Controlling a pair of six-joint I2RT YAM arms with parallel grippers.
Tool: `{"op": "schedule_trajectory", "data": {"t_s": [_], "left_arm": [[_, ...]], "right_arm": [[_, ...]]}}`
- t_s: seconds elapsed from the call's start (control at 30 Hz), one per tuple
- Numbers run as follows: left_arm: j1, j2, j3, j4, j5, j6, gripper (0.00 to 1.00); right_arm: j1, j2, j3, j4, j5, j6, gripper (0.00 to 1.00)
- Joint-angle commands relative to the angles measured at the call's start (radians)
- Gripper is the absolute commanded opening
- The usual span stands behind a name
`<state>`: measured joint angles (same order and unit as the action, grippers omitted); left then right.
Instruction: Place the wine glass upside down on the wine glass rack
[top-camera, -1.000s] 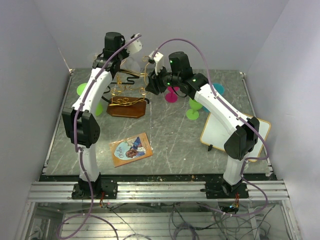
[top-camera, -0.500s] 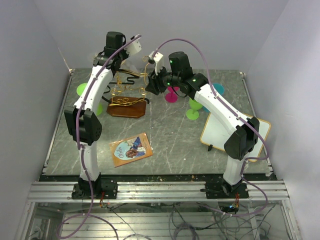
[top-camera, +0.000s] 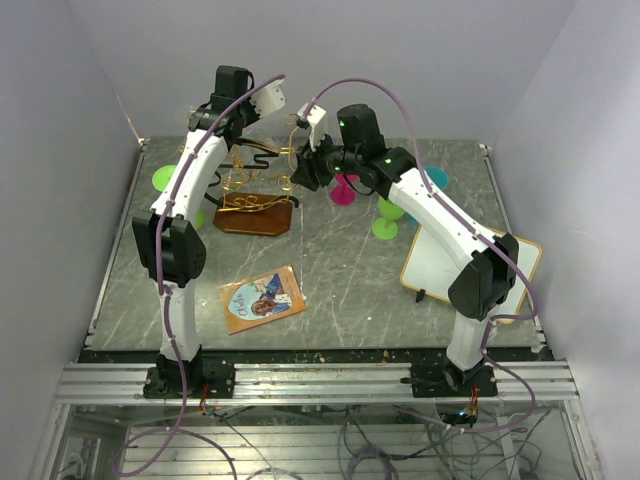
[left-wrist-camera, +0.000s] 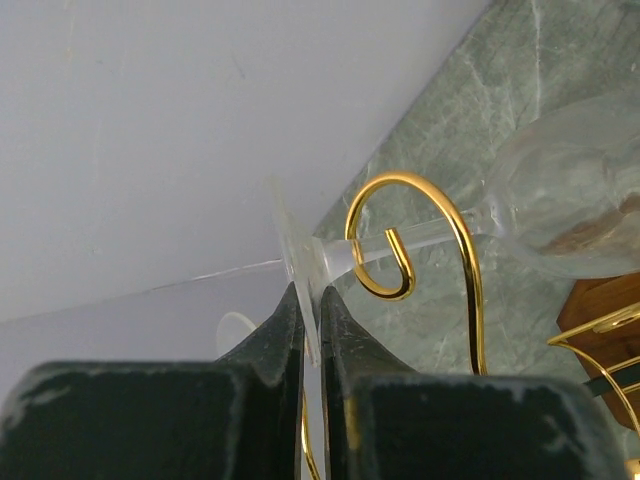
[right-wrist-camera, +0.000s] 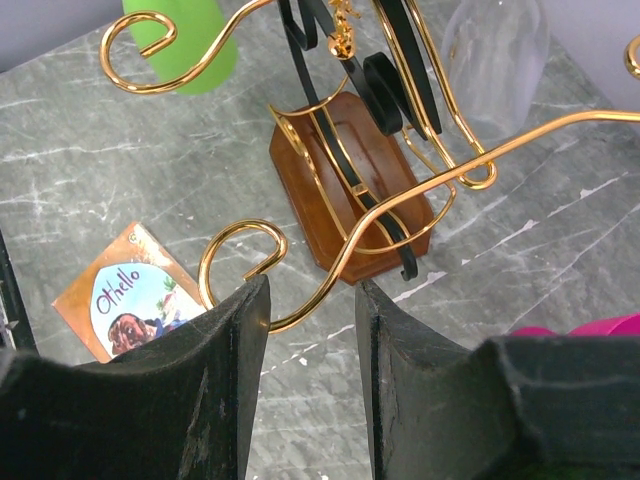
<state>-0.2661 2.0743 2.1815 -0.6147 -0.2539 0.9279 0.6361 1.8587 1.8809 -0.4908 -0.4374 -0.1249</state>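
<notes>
In the left wrist view my left gripper (left-wrist-camera: 310, 292) is shut on the flat foot of the clear wine glass (left-wrist-camera: 565, 200). The glass lies tilted, and its stem passes through a curled gold hook (left-wrist-camera: 400, 255) of the wine glass rack. From above, the left gripper (top-camera: 252, 112) is high over the wine glass rack (top-camera: 255, 190) at the back left. My right gripper (right-wrist-camera: 312, 285) is open. A gold scroll arm (right-wrist-camera: 330, 290) of the rack passes between its fingers and rests against the left finger (right-wrist-camera: 240, 330). The rack's brown wooden base (right-wrist-camera: 350, 180) lies below.
Green goblets (top-camera: 163, 178) (top-camera: 385, 225), a magenta one (top-camera: 343, 190) and a teal one (top-camera: 432, 180) stand around the rack. A picture card (top-camera: 262, 298) lies in the front middle of the table. A small whiteboard (top-camera: 450, 265) rests at the right. Grey walls stand close behind the rack.
My left gripper has shifted slightly with the glass, bringing it lower against the rack's hook. The right arm has not moved.
</notes>
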Motion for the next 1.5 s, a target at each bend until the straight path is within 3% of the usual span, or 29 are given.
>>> {"op": "schedule_trajectory", "data": {"t_s": [0.0,0.2,1.47], "left_arm": [[0.011,-0.001,0.038,-0.009,0.025,0.004,0.15],[0.016,-0.003,0.035,-0.014,0.056,-0.002,0.22],[0.023,-0.112,-0.156,0.104,0.130,0.023,0.43]], "right_arm": [[-0.001,-0.021,-0.023,-0.047,-0.004,-0.015,0.40],[-0.001,-0.018,-0.022,-0.047,-0.006,-0.015,0.40],[0.000,-0.012,-0.020,-0.053,-0.012,-0.021,0.40]]}}
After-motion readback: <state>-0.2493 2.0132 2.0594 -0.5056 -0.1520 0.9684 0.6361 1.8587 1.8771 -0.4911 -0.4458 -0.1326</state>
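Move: My left fingers hold the rim of the clear wine glass's foot. The rack's middle back curl, which is to carry it, lies about 2 cm ahead, 2 cm to the right and 2 cm below. Level with that curl, the left back curl, already with a glass, is about 12 cm to its left; the empty right back curl is about 12 cm to its right. From my right hand the middle back curl is roughly 20 cm ahead, 13 cm left and 2 cm lower. I let go of the glass's foot at the rack's middle back curl: my left fingers, nearly shut on the rim, open steadily to about two fifths. Meanwhile the left hand stays almost in place, easing barely 1 cm to the right and turning about 5 degrees clockwise, the fingertips still close beside the foot. ##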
